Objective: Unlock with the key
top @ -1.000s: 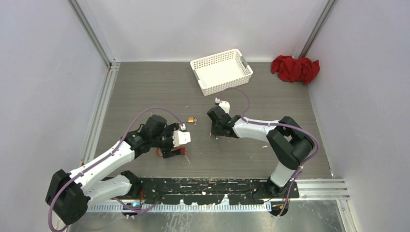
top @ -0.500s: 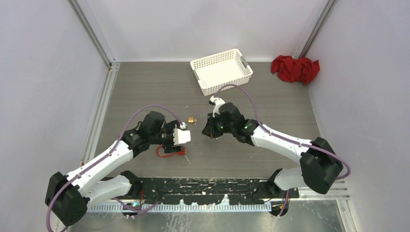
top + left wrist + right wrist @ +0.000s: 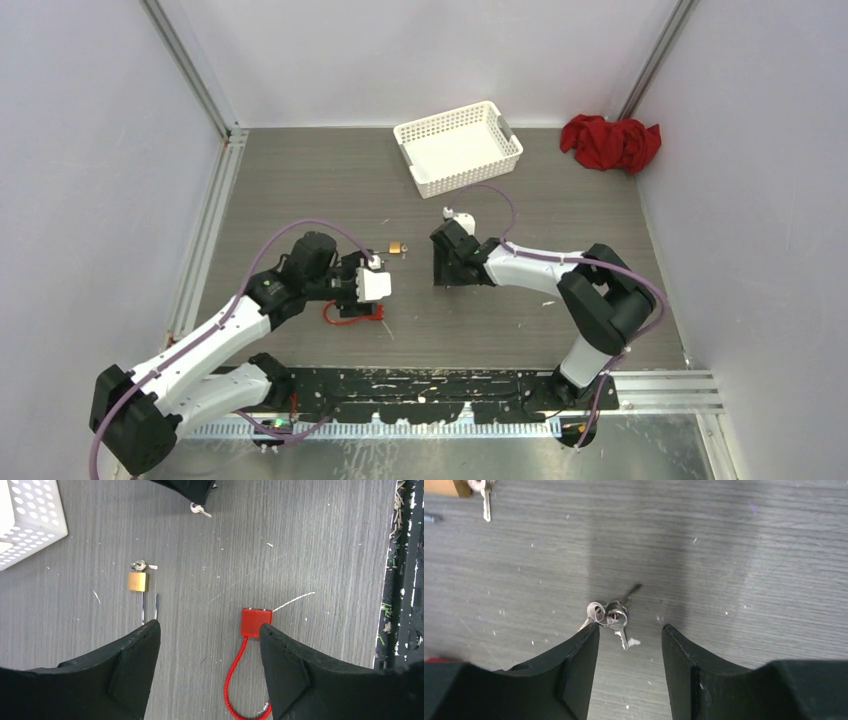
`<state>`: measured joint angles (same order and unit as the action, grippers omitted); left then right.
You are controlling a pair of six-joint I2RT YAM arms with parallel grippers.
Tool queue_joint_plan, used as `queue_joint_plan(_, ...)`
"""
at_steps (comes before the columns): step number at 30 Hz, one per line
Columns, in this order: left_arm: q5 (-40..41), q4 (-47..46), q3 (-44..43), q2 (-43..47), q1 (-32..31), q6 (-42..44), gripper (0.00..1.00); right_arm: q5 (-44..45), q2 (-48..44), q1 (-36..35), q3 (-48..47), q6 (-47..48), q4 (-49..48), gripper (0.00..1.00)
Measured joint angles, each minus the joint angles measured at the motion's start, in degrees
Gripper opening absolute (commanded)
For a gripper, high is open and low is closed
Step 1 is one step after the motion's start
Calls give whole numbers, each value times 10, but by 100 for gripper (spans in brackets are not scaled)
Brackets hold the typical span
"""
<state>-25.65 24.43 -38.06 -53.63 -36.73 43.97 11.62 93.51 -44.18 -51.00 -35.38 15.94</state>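
Observation:
A bunch of small silver keys (image 3: 610, 616) on a ring lies loose on the table just beyond the tips of my right gripper (image 3: 630, 630), which is open and holds nothing. The left wrist view shows that bunch of keys (image 3: 200, 511) under the right gripper (image 3: 192, 487). My left gripper (image 3: 209, 630) is open above a red cable lock (image 3: 256, 622); its square body lies by the right finger. A brass padlock (image 3: 137, 581) with its shackle out and a key (image 3: 141, 566) at its body lies ahead of the left finger. From above, the brass padlock (image 3: 397, 247) sits between the left gripper (image 3: 352, 298) and the right gripper (image 3: 447, 278).
A white perforated basket (image 3: 458, 147) stands at the back of the table, its corner (image 3: 25, 520) visible to the left wrist. A red cloth (image 3: 611, 141) is bunched in the back right corner. The black mounting rail (image 3: 405, 580) runs along the near edge.
My right gripper has opened and the keys now lie on the table. The right arm swung outward and came back. My left jaws narrowed slightly over the red lock.

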Motion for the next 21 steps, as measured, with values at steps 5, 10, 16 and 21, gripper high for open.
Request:
queue_joint_plan(5, 0, 10, 0, -1, 0, 0, 73, 19, 32, 0, -29, -16, -11, 48)
queue_joint_plan(10, -1, 13, 1, -1, 0, 0, 73, 23, 44, 0, -31, -23, -29, 33)
queue_joint_plan(16, -1, 15, 3, -1, 0, 0, 73, 28, 48, 0, -31, -27, -38, 6)
queue_joint_plan(21, -1, 16, 3, -2, 0, -1, 73, 34, 48, 0, -31, -27, -43, 1)
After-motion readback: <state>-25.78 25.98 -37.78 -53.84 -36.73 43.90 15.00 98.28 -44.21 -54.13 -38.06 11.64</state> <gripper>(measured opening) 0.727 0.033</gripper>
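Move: The loose keys lie just beyond my open right fingertips, about 2 cm ahead, 1 cm to the left and 1 cm below. The brass padlock, with its own keys in it, sits some 9 cm ahead and 11 cm left of my right hand. The red cable lock is about 3 cm back and 13 cm left of that hand. From my left hand the loose keys lie roughly 9 cm ahead, 15 cm to the right and 12 cm down. Staying low over the table, I slide my right hand about 3 cm forward and a little left to bring the half-open fingers around the loose keys. Then, almost stopped there, I shut the fingers and pinch one key between the tips, its end sticking out ahead of them. ##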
